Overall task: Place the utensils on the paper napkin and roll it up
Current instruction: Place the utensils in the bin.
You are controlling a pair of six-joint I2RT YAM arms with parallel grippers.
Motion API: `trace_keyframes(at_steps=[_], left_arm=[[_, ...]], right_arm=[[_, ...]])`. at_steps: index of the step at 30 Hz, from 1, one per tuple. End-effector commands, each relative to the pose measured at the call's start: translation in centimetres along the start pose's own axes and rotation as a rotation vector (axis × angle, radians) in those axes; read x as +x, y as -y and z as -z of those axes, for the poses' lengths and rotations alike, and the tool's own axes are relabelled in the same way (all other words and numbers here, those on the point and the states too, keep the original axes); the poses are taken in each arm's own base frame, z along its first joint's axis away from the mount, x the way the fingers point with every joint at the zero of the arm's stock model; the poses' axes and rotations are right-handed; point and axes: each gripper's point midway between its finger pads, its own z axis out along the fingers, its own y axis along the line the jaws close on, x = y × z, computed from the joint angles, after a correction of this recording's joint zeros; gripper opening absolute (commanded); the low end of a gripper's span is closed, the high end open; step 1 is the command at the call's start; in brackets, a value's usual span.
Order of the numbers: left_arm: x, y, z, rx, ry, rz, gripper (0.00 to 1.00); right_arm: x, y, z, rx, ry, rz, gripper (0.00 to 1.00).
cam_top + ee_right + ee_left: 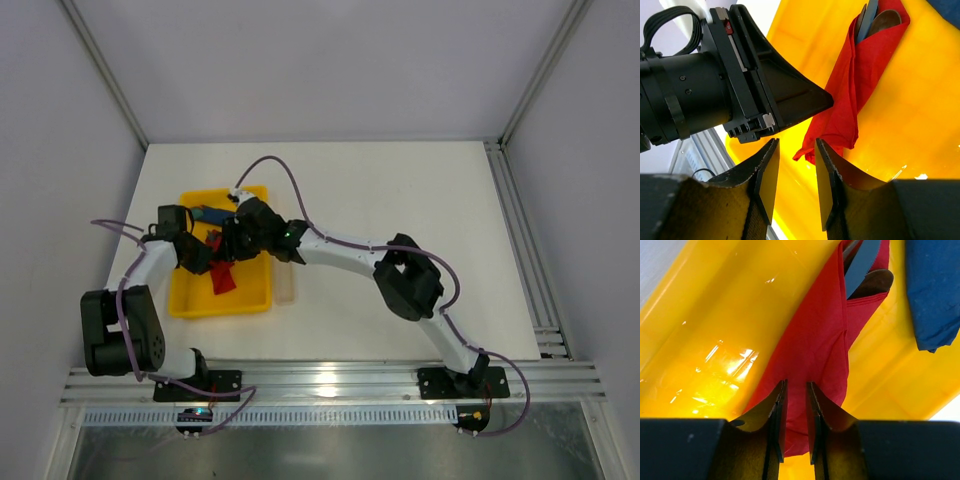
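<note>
The paper napkin point(815, 345) is a narrow red roll lying in the yellow tray point(705, 320); it also shows in the top view point(222, 278) and the right wrist view point(852, 90). The utensils point(875, 282), a brown piece and a grey-blue one, stick out of its far end, as the right wrist view point(885, 20) also shows. My left gripper point(796, 385) stands over the roll's middle with its jaws a narrow gap apart and red paper between them. My right gripper point(796, 142) is open and empty just above the tray, beside the left gripper's finger point(805, 100).
A blue stick-shaped object point(932, 290) lies in the tray's far part point(210, 215). A pale long, flat object lies on the table against the tray's right wall. Both arms crowd over the tray point(190, 300). White walls and a rail bound the table.
</note>
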Motion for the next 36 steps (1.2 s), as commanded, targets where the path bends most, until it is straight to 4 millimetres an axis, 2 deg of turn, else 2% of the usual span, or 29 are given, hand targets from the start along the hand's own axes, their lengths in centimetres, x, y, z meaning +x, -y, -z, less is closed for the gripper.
trace_keyframes(at_steps=[1, 9, 22, 31, 36], left_arm=[[0.2, 1.0, -0.4, 0.053, -0.02, 0.001, 0.25], [0.4, 0.9, -0.5, 0.056, -0.027, -0.005, 0.26], [0.6, 0.6, -0.7, 0.049, -0.029, 0.0, 0.27], [0.6, 0.5, -0.9, 0.041, -0.026, 0.003, 0.29], [0.8, 0.2, -1.3, 0.036, -0.033, 0.008, 0.29]], right_arm=[[-1.6, -1.6, -0.1, -0.045, 0.03, 0.06, 0.4], [0.7, 0.3, -2.1, -0.014, -0.047, 0.074, 0.41], [2.1, 2.5, -3.4, 0.047, -0.075, 0.087, 0.41], [3.3, 2.5, -4.1, 0.009, -0.099, 0.055, 0.4], [3.7, 3.1, -4.4, 0.02, -0.104, 0.032, 0.4]])
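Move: The rolled red napkin with the utensils already lies in the bin. Its middle is about 4 cm ahead of my left hand, level sideways and 4 cm below; from my right hand it is roughly 5 cm ahead, 2 cm left and 11 cm below. The blue roll lies some 9 cm beyond the napkin's middle and 3 cm right of it. The beige tray stands outside the bin, about 13 cm to my right hand's right, level with it fore and aft. I lower my right hand about 7 cm, almost straight down, towards the near end of the napkin roll beside my left fingertips, dipping its left-pointing fingers some 8 degrees further and keeping them partly open. My left hand stays over the roll, settling only about 1 cm down and slightly right, its fingers still a little apart. Neither hand closes. ##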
